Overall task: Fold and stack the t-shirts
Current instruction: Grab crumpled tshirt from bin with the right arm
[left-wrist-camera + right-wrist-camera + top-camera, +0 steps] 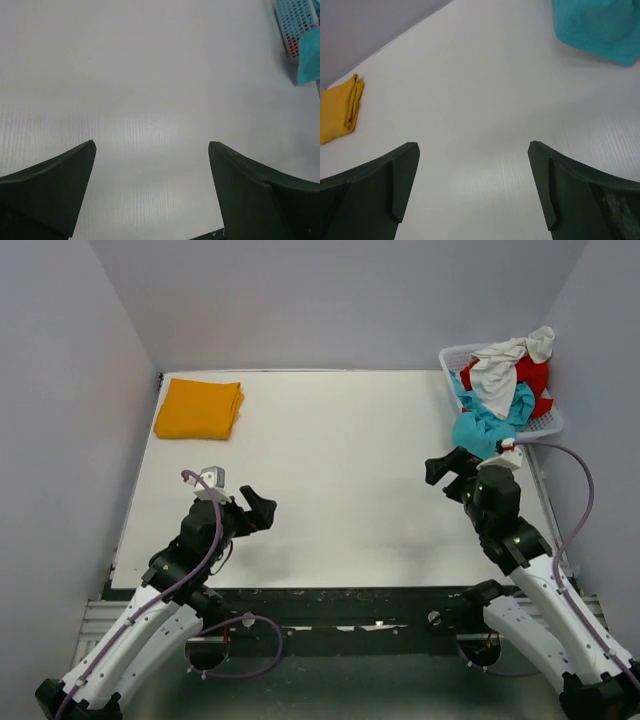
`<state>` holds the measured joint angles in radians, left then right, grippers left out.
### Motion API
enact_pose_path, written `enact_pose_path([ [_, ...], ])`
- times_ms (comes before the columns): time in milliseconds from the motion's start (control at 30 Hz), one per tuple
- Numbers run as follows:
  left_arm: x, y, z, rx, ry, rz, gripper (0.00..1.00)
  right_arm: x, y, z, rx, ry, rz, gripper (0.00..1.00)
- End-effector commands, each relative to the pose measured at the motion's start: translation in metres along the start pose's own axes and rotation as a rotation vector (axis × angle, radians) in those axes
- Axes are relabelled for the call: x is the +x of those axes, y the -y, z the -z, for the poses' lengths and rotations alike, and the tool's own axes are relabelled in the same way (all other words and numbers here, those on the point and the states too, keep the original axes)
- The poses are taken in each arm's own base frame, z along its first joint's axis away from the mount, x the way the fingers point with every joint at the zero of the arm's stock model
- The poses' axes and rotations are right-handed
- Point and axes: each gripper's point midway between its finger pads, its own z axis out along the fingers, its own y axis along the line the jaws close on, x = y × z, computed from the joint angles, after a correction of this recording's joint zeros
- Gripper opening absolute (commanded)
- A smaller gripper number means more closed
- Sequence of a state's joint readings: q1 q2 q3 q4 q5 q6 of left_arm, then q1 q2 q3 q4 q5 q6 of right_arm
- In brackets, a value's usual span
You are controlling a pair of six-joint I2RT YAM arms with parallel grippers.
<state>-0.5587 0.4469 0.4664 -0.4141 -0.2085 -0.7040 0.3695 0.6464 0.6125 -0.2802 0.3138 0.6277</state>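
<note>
A folded orange-yellow t-shirt (199,408) lies at the table's far left corner; it also shows at the left edge of the right wrist view (339,109). A white t-shirt (505,368), a red one (532,375) and a teal one (486,423) are heaped in the white lattice basket (453,361) at the far right, the teal one hanging over its near side (597,25). My left gripper (258,510) is open and empty above the near left of the table. My right gripper (447,469) is open and empty, just near-left of the teal shirt.
The white table (340,470) is walled by grey panels at the back and both sides. The basket's corner with the teal cloth shows at the top right of the left wrist view (300,35). Purple cables loop off both arms.
</note>
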Motion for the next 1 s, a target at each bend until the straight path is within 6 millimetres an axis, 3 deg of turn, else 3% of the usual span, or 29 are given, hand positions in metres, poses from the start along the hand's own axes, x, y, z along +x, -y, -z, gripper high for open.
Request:
enact_pose_path([
  [0, -0.006, 0.01, -0.001, 0.049, 0.023, 0.001, 0.99, -0.04, -0.006, -0.018, 0.082, 0.115, -0.03, 1.0],
  [167, -0.001, 0.006, -0.004, 0.022, 0.0, -0.002, 0.98, -0.072, -0.027, -0.06, 0.162, 0.123, 0.091, 1.0],
  [333, 0.001, 0.003, -0.007, 0.004, -0.01, -0.011, 0.99, -0.097, -0.018, -0.133, 0.308, 0.071, 0.148, 1.0],
  [600, 0.009, -0.002, -0.011, 0.002, -0.023, -0.016, 0.99, -0.152, 0.07, -0.25, 0.534, 0.107, 0.046, 1.0],
  [667, 0.011, -0.004, -0.012, -0.01, -0.025, -0.008, 0.99, -0.156, 0.083, -0.277, 0.561, 0.124, 0.021, 1.0],
  [733, 0.012, -0.005, -0.014, -0.008, -0.021, 0.001, 0.99, -0.162, 0.11, -0.3, 0.625, 0.162, -0.018, 1.0],
  [833, 0.011, -0.002, -0.015, 0.008, -0.008, 0.009, 0.98, -0.157, 0.132, -0.337, 0.666, 0.205, -0.06, 1.0],
  [967, 0.006, -0.004, -0.014, -0.001, 0.017, 0.013, 0.99, -0.154, 0.165, -0.368, 0.72, 0.273, -0.114, 0.99],
])
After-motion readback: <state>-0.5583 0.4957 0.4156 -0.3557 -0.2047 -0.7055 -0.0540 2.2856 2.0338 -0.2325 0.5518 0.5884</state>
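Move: The white crumpled t-shirt heaped in the bin lies about 36 cm ahead of the right hand, some 19 cm to its right and 11 cm below. The teal t-shirt spills over the near side, about 22 cm ahead and 16 cm right; the red one sits roughly 33 cm ahead and 27 cm right. From the left hand, the white t-shirt is around 46 cm ahead and 75 cm to the right. The right arm reaches some 36 cm forward, then also 18 cm right to the bin, wrist swinging clockwise, fingers open. ##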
